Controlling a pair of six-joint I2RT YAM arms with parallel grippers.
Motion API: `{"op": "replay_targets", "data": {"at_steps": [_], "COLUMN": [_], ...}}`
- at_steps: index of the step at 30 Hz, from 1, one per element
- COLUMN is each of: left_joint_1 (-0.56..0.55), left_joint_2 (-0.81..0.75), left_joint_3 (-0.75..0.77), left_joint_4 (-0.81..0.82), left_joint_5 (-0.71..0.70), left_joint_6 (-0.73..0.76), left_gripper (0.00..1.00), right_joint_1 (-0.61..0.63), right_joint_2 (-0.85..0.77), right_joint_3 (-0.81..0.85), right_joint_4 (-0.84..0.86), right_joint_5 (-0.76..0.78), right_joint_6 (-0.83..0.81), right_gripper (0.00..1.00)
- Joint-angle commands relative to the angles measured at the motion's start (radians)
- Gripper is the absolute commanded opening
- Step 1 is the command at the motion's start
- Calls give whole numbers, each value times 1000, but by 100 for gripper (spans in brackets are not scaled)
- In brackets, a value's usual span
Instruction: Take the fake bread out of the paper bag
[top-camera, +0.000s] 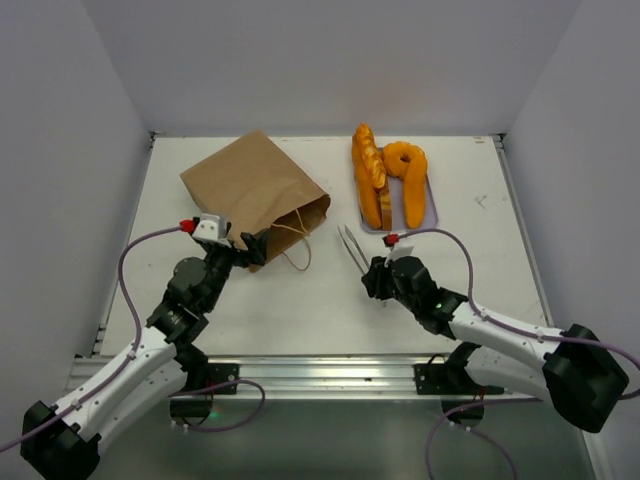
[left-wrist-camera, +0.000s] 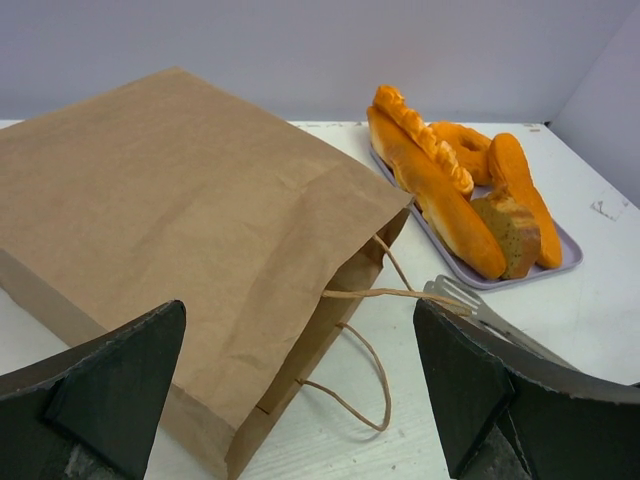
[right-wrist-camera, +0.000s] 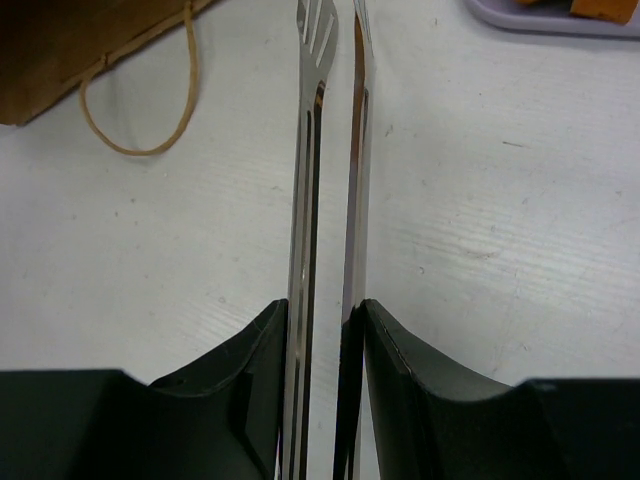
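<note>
The brown paper bag (top-camera: 255, 190) (left-wrist-camera: 170, 200) lies flat at the back left, its mouth and cord handles (left-wrist-camera: 370, 370) turned toward the table's middle. Its inside is hidden. Several glossy orange pieces of fake bread (top-camera: 385, 180) (left-wrist-camera: 440, 195), long loaves and one curved ring, lie outside the bag on a lavender tray (top-camera: 432, 205) (left-wrist-camera: 560, 262). My left gripper (top-camera: 252, 248) (left-wrist-camera: 300, 330) stands wide open just in front of the bag's mouth, holding nothing. My right gripper (top-camera: 378, 278) (right-wrist-camera: 325, 310) is shut on the metal tongs (top-camera: 350, 248) (right-wrist-camera: 330, 150), whose tips point toward the bag and tray.
White walls close the table at the back and both sides. The tongs' tips (left-wrist-camera: 490, 315) lie between the bag's handles and the tray's near corner. A corner of the bag (right-wrist-camera: 60, 50) and one handle loop (right-wrist-camera: 140, 130) show in the right wrist view.
</note>
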Motion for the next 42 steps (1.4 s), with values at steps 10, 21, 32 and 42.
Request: {"op": "replay_targets", "data": {"at_steps": [10, 21, 32, 42], "left_joint_1": [-2, -2, -2, -2], "left_joint_2": [-79, -116, -105, -105], "left_joint_3": [-68, -89, -88, -88], "left_joint_4": [68, 67, 68, 68], "left_joint_5": [-24, -41, -41, -41], "left_joint_6": [-17, -17, -14, -10], "left_gripper": [100, 100, 100, 100], "right_joint_1": [2, 2, 4, 7], "right_joint_2": [232, 355, 323, 297], "right_joint_3": [-12, -4, 51, 118], "right_joint_4": [273, 304, 203, 94], "right_joint_5": [32, 52, 49, 67], "right_joint_6": [43, 48, 11, -15], "right_gripper": [41, 49, 61, 94]}}
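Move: The right hand holds the tongs nearly shut; the bare table spot for them is about 7 cm below, 2 ahead and 1 to the left. The tray of fake bread sits some 23 cm ahead and 9 to the right; the paper bag's middle is about 22 cm ahead and 28 left, its handle loop 6 ahead and 17 left. From the left hand the spot lies roughly 28 cm right, 2 back and 20 below. The right hand lowers the tongs about 6 cm onto the table, then opens wide and lets go. ##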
